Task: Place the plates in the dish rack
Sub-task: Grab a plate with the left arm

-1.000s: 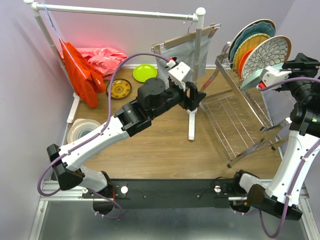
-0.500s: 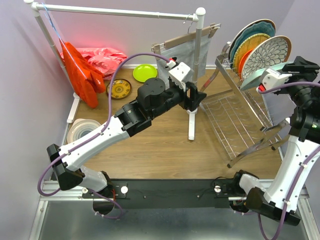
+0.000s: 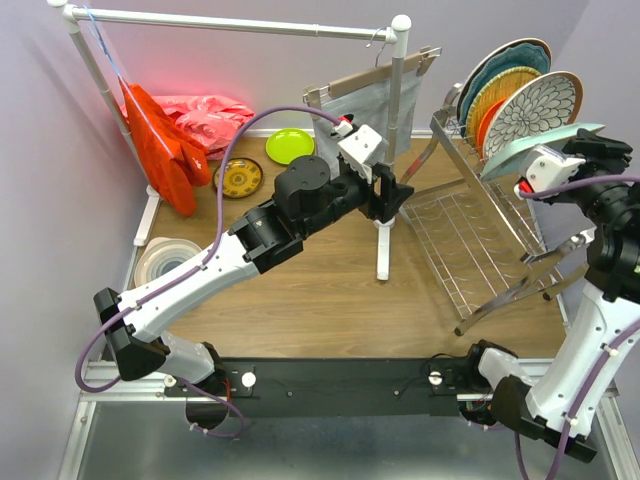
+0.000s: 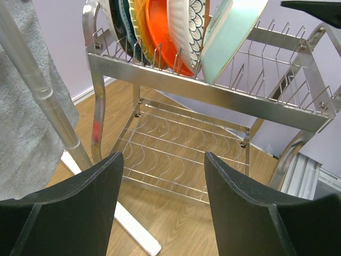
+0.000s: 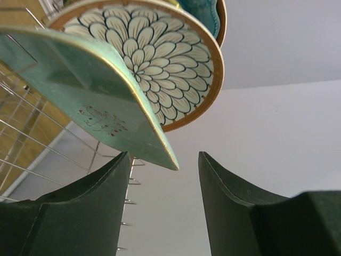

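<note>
The dish rack (image 3: 470, 240) stands at the right. Its upper tier (image 4: 213, 96) holds several plates on edge: a teal scalloped one (image 3: 510, 55), a woven yellow one (image 3: 497, 90), an orange one (image 4: 160, 32) and a brown-rimmed floral one (image 5: 160, 69). A mint rectangular tray (image 5: 80, 74) leans at the front of that row (image 3: 520, 150). My right gripper (image 5: 164, 156) is open just below the tray's outer corner, gripping nothing. My left gripper (image 4: 162, 157) hangs open and empty over the table, facing the rack's lower shelf.
A lime green plate (image 3: 289, 146), a yellow-brown patterned plate (image 3: 240, 178) and a white ringed plate (image 3: 165, 260) lie on the table's left side. Red and pink cloths (image 3: 165, 140) hang by the white pipe rail (image 3: 240, 22). A grey cloth (image 3: 365, 100) hangs mid-table.
My right gripper has moved a little at the same height, still close to the mint tray, which stays leaning in the rack. The left arm has not moved.
</note>
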`<state>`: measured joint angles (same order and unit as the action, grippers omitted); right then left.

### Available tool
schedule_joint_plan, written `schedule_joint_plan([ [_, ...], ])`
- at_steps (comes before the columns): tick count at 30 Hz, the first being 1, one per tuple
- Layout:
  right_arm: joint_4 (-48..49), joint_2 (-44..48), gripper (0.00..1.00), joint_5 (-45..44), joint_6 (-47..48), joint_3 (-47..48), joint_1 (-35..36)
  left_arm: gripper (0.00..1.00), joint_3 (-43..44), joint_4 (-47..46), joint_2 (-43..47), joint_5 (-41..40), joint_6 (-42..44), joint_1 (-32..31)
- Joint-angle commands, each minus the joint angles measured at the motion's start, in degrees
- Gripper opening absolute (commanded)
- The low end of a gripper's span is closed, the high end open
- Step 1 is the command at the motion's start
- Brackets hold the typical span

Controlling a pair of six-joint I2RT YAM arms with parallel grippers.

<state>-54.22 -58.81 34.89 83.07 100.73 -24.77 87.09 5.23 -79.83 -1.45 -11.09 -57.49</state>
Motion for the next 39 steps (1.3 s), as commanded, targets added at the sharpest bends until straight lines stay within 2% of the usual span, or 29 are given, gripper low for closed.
schedule_joint_plan([
  [1,-11.3,0.7,0.63,5.8,-2.7,5.1,-0.1,0.71,-0.9,-2.1,0.4,1.2,1.0,0.0],
  [5,-14.6,1.3,0.65,6.3,-5.0,7.0,-0.1,0.71,-1.4,-2.1,1.1,1.2,1.4,0.0],
  [9,-19.2,1.4,0.66,10.1,-7.2,13.3,-0.1,0.71,-1.2,-0.9,2.1,0.6,2.0,0.0],
  [12,-24.3,0.9,0.73,17.9,-9.8,18.1,-0.1,0.71,-2.6,0.2,4.3,-1.2,2.0,0.0],
  [13,-25.3,0.6,0.74,23.9,-13.1,20.3,-0.1,0.71,-3.4,0.4,6.0,-1.8,1.6,0.0],
  [16,-25.3,1.3,0.83,33.7,-21.7,19.2,-0.1,0.71,-8.2,1.0,10.4,-4.7,-0.1,0.0],
  [17,-25.3,1.4,0.83,40.2,-23.4,18.8,-0.4,0.71,-9.7,1.0,11.5,-6.1,-0.6,0.1],
  [19,-24.2,1.3,0.84,45.4,-29.2,18.3,-2.0,0.71,-13.6,1.1,14.7,-7.4,-2.5,0.5],
  [23,-13.8,1.5,0.85,55.4,-45.3,13.5,-3.4,0.71,-18.1,1.4,18.2,-11.7,-6.3,1.6],
  [24,-8.1,1.9,0.85,56.9,-48.8,11.6,-3.9,0.71,-19.7,1.4,18.6,-12.2,-6.9,1.9],
  [25,-4.6,2.2,0.85,58.5,-56.0,9.8,-4.0,0.71,-20.3,1.7,19.2,-12.5,-7.5,2.3],
  [27,1.0,2.8,0.86,59.2,-58.4,5.6,-4.0,0.71,-21.8,2.3,19.5,-13.3,-9.2,3.1],
  [29,6.7,3.6,0.86,59.2,-65.3,3.1,-4.0,0.71,-22.4,2.9,19.6,-14.8,-9.9,3.4],
  [30,14.0,3.7,0.86,59.3,-69.1,0.5,-3.9,0.71,-22.9,3.2,19.8,-15.3,-10.4,3.6],
  [33,18.7,3.9,0.86,59.3,-71.6,-1.7,-3.9,0.71,-23.8,4.1,20.1,-18.8,-12.0,3.9],
  [34,21.6,3.8,0.86,59.3,-75.0,-2.4,-3.9,0.71,-24.0,4.3,20.3,-19.5,-12.5,4.1],
  [36,30.4,2.5,0.86,59.1,-78.7,-1.3,-3.9,0.71,-24.9,5.2,20.9,-21.4,-13.2,4.3],
  [39,34.1,-3.7,0.86,54.8,-82.9,6.4,-3.9,0.71,-25.8,6.8,21.9,-23.3,-15.2,5.2],
])
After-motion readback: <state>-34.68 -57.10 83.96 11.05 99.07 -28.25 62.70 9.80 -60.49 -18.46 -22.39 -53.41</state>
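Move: The lime green plate lies on the table about 45 cm ahead of the left hand, 22 cm to its left and some 42 cm below. The brown patterned plate is about 36 cm ahead and 37 cm left of that hand, and the stand's post 22 cm ahead and 5 cm right. From the empty right hand, the pale green tray in the rack is about 8 cm ahead, 6 cm left and 6 cm lower, with the floral plate some 8 cm beyond the tray. The left hand, empty and open, sweeps about 12 cm left, drawing back slightly before coming forward again, and sinks about 9 cm towards the lime green plate, turning some 20 degrees counter-clockwise so the fingers swing round to point more forward. Meanwhile the right hand backs away from the pale green tray while swinging about 15 cm left, opens its fingers wider and rolls strongly, its left side rising, then eases forward a few centimetres. ##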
